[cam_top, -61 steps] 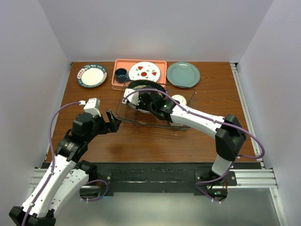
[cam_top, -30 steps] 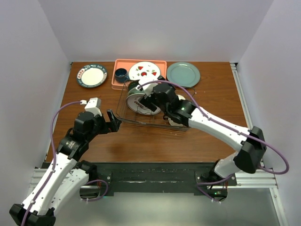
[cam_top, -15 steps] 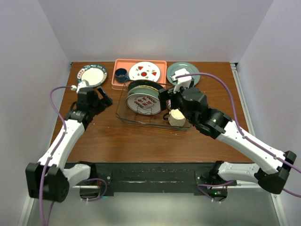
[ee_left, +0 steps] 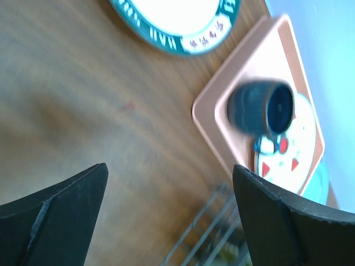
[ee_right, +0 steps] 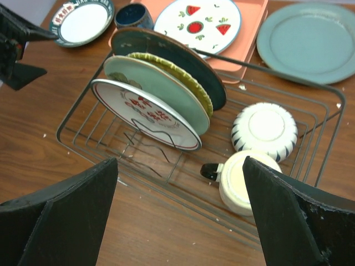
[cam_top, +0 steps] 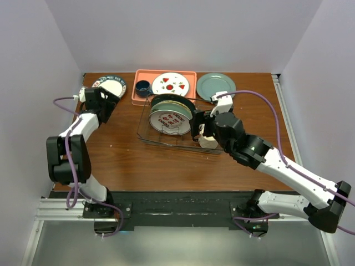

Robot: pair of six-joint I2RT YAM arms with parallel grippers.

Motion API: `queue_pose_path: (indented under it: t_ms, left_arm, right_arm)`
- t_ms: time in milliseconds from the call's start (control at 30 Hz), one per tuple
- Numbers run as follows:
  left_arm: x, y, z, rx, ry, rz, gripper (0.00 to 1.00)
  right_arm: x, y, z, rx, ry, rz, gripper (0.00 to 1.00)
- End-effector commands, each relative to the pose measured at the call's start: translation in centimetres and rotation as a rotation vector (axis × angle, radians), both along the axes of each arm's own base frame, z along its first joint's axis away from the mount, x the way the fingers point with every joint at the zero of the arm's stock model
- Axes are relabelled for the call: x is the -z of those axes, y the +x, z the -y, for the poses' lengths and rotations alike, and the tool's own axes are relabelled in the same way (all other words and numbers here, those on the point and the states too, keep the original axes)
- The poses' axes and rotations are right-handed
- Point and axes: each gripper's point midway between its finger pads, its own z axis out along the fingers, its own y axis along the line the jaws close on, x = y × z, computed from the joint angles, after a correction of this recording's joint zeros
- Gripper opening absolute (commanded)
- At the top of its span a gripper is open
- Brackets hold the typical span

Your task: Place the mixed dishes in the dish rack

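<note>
The dish rack (cam_top: 166,137) (ee_right: 83,119) holds upright plates: dark teal (ee_right: 183,55), yellow woven (ee_right: 191,86), pale green (ee_right: 152,83), and at the front a white one with red marks (ee_right: 145,113). A ribbed bowl (ee_right: 265,128) and a cream mug (ee_right: 244,180) lie upside down at its right end. The white dark-green-rimmed plate (cam_top: 109,87) (ee_left: 177,16) lies flat at the table's far left. My left gripper (cam_top: 111,105) (ee_left: 169,169) hangs open and empty just near of it. My right gripper (cam_top: 195,127) (ee_right: 180,166) stands open and empty over the rack's near edge.
A salmon-pink tray (cam_top: 145,75) (ee_left: 213,119) behind the rack carries a dark blue cup (cam_top: 143,87) (ee_left: 260,108) and a white plate with red fruit marks (cam_top: 170,84). A plain grey-green plate (cam_top: 216,87) lies right of it. Brown table (cam_top: 166,166) stretches nearward.
My left arm has swung away to the far left, up to the green-rimmed plate. My right gripper has pulled back from the plates in the rack toward its right end.
</note>
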Motion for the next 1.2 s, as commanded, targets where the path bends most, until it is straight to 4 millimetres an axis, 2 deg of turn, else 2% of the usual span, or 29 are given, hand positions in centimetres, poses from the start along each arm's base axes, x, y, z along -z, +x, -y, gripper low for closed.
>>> queue_pose_path:
  t_ms: [0,67,100,133,167,233,267,500,767,933,1033,1067,1133,1167]
  left_arm:
    - [-0.8,4.9,-1.6,-0.068,-0.069,0.134,1.00]
    - [-0.4,6.1,-2.3,-0.093,-0.095,0.169,1.00]
    - [0.9,6.6,-2.6,-0.106,-0.110,0.158,0.99]
    - [1.1,7.1,-2.9,-0.129,-0.132,0.177,0.98]
    - [2.4,7.5,-3.4,-0.163,-0.141,0.155,0.98]
    - [2.9,8.0,-3.9,-0.218,-0.182,0.167,0.98]
    - [3.8,8.1,-4.3,-0.251,-0.188,0.158,0.97]
    - [4.4,9.4,-5.9,-0.431,-0.289,0.189,0.95]
    - [6.6,11.5,-6.3,-0.501,-0.360,0.127,0.92]
    - [6.8,11.5,-7.0,-0.554,-0.349,0.097,0.89]
    - [7.1,11.4,-7.6,-0.599,-0.339,0.050,0.81]
    - [7.4,11.4,-7.5,-0.602,-0.335,0.037,0.73]
    - [7.6,11.4,-7.6,-0.609,-0.328,0.018,0.67]
    - [7.5,11.4,-7.7,-0.612,-0.327,0.015,0.61]
  right_arm:
    - [-0.5,0.5,-0.4,0.035,0.097,0.012,0.99]
    - [-0.5,0.6,-0.4,0.040,0.097,0.017,0.98]
    - [-0.4,0.7,-0.4,0.041,0.094,0.017,0.98]
    - [-0.6,0.7,-0.4,0.039,0.095,0.023,0.99]
    - [-0.6,0.7,-0.4,0.039,0.094,0.023,0.98]
    - [-0.9,0.6,-0.3,0.033,0.098,0.032,0.99]
    - [-1.0,0.5,-0.4,0.025,0.103,0.034,0.98]
    - [-1.8,0.0,0.4,0.021,0.108,0.059,0.99]
    - [-2.1,-0.1,1.4,0.051,0.105,0.084,0.98]
    - [-1.8,-0.1,1.6,0.057,0.103,0.082,0.98]
    - [-1.9,-0.1,1.8,0.065,0.106,0.085,0.98]
    - [-2.0,-0.1,1.8,0.066,0.107,0.088,0.98]
    - [-2.1,-0.1,2.1,0.073,0.109,0.092,0.99]
    - [-2.2,-0.1,2.1,0.076,0.110,0.095,0.98]
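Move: The white plate with the green rim lies about 19 cm ahead of the left hand, some 6 cm to its left and 11 cm below. The blue mug stands level with that plate, roughly 18 cm to its right, and the watermelon plate lies about 14 cm further right and 1 cm farther out. From the right hand, over the rack, the green-rimmed plate is some 36 cm ahead, 44 cm left and 29 cm below. Forward and down at first, sinking about 7 cm, then nearly level onward and to its left, the left hand comes in over the table to the near edge of the green-rimmed plate, some 11 cm farther out in all. The wrist swings about 30 degrees counter-clockwise and rolls its left side down some 20 degrees; the wide-open fingers start closing at the rim by the end. Contact can't be made out. ##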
